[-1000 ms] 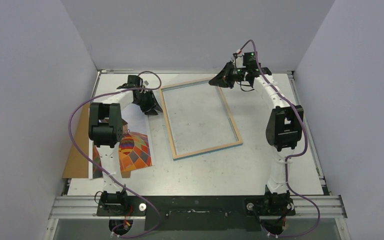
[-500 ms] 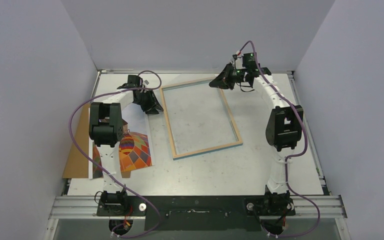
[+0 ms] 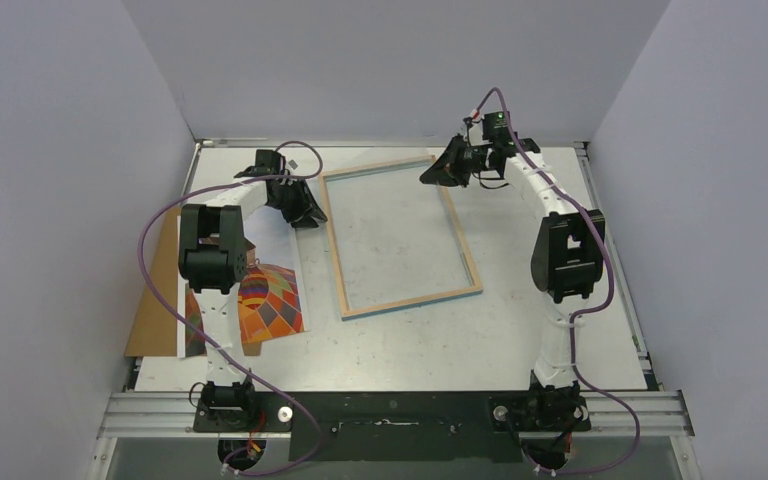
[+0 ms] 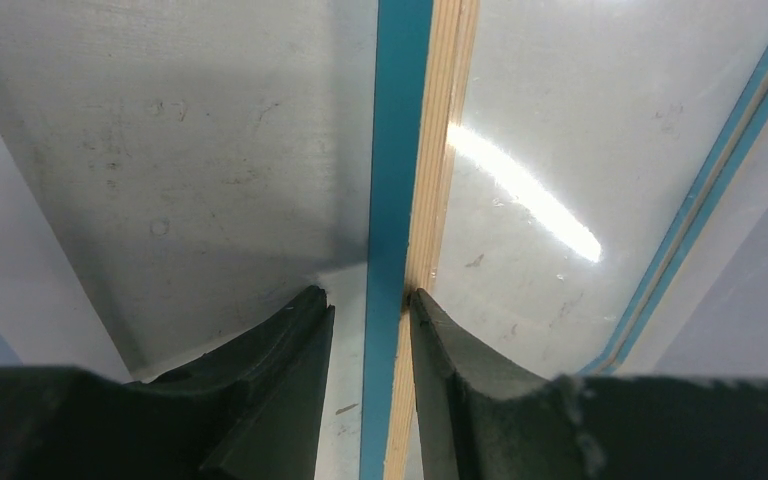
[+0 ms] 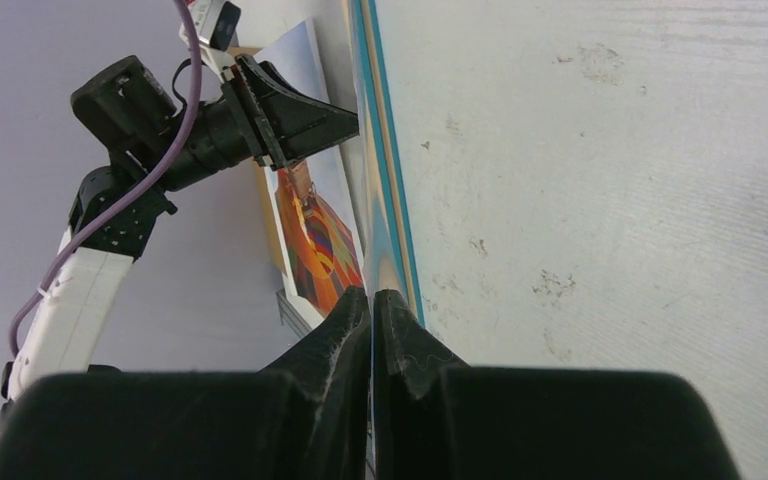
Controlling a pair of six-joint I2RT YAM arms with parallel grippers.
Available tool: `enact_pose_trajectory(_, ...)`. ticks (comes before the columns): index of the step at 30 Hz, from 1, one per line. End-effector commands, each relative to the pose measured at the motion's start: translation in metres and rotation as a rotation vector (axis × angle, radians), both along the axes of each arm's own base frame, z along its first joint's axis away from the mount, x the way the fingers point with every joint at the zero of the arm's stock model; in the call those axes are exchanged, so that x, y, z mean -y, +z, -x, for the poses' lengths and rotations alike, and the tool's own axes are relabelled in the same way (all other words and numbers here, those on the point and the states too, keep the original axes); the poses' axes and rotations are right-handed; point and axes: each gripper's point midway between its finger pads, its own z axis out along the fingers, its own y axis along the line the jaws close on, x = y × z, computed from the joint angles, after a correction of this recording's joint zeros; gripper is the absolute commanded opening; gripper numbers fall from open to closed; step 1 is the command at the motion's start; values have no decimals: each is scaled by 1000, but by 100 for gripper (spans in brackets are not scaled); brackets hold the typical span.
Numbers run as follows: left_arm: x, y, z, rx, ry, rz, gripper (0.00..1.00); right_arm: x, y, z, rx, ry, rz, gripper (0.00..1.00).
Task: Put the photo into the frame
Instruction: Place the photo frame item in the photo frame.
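The frame [image 3: 411,302] lies wood-coloured back up at the table's middle, with a clear pane held tilted above it. My right gripper [image 3: 446,168] is shut on the pane's raised edge; in the right wrist view [image 5: 372,292] the jaws pinch the pane [image 5: 385,200] edge-on. My left gripper [image 3: 308,213] is open astride the frame's left rail [image 4: 400,150]; in the left wrist view [image 4: 365,295] the right finger touches the wood side and the left finger stands apart. The photo [image 3: 272,305] with the orange balloon lies left of the frame, partly under my left arm, and also shows in the right wrist view [image 5: 315,235].
A plain brown backing board [image 3: 153,300] lies at the table's left edge beside the photo. Grey walls close in the left, back and right sides. My left arm [image 5: 160,130] shows beyond the frame in the right wrist view.
My right gripper has come down slightly with the clear pane, and the frame has turned a little, its near end swinging left. My left gripper has stayed in place.
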Motion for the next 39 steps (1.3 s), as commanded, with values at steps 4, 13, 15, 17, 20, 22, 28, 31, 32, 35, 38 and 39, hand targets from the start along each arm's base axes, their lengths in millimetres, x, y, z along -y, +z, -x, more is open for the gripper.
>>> enact_pose_trajectory(4,-3,-5,-16,35,3,-9,33,7,15,12,46,10,57,0)
enact_pose_trajectory(13,-2,-9,-18,21,2,-11,32,12,10,15,55,-9,87,0)
enact_pose_trajectory(15,-2,-10,-19,18,3,-10,32,13,7,14,55,-7,91,0)
enact_pose_trajectory(17,-2,-11,-19,6,16,-10,32,14,4,14,54,-11,104,0)
enact_pose_trajectory(20,-3,-13,-19,1,20,-16,32,22,4,12,60,-27,114,0)
enact_pose_trajectory(22,-2,-14,-19,-3,20,-12,32,22,1,14,55,-21,114,0)
enact_pose_trajectory(28,-2,-18,-19,-16,19,-15,29,26,-14,22,30,-13,137,0)
enact_pose_trajectory(31,-3,-19,-20,-20,17,-16,29,25,-18,22,34,-12,128,0)
enact_pose_trajectory(32,-2,-19,-20,-20,16,-15,29,24,-19,22,38,-5,122,0)
enact_pose_trajectory(35,-2,-19,-20,-22,14,-13,29,19,-18,18,78,13,90,0)
enact_pose_trajectory(38,-2,-20,-20,-23,12,-14,29,11,-11,14,124,24,19,0)
enact_pose_trajectory(39,-2,-20,-20,-24,12,-14,29,10,-9,12,136,18,-2,0)
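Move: My right hand pinches the clear sheet, and the photo frame's middle lies roughly 18 cm below it, 3 cm back and 4 cm left; its right rail is at that depth too, level ahead and 11 cm to my right. My left fingers straddle the left rail, whose middle is some 7 cm back, 2 cm right and 1 cm below. From that left hand the photo lies about 14 cm back and 19 cm left, 2 cm below. I lower the clear sheet towards the frame with my right hand, about 6 cm down and drifting 2–3 cm right, a little back too, dipping its fingers some 5–10 degrees further and keeping the pinch. Meanwhile my left hand, fingers still astride the left rail and closing very slightly, nudges it forward about 1.5 cm and a touch right. ##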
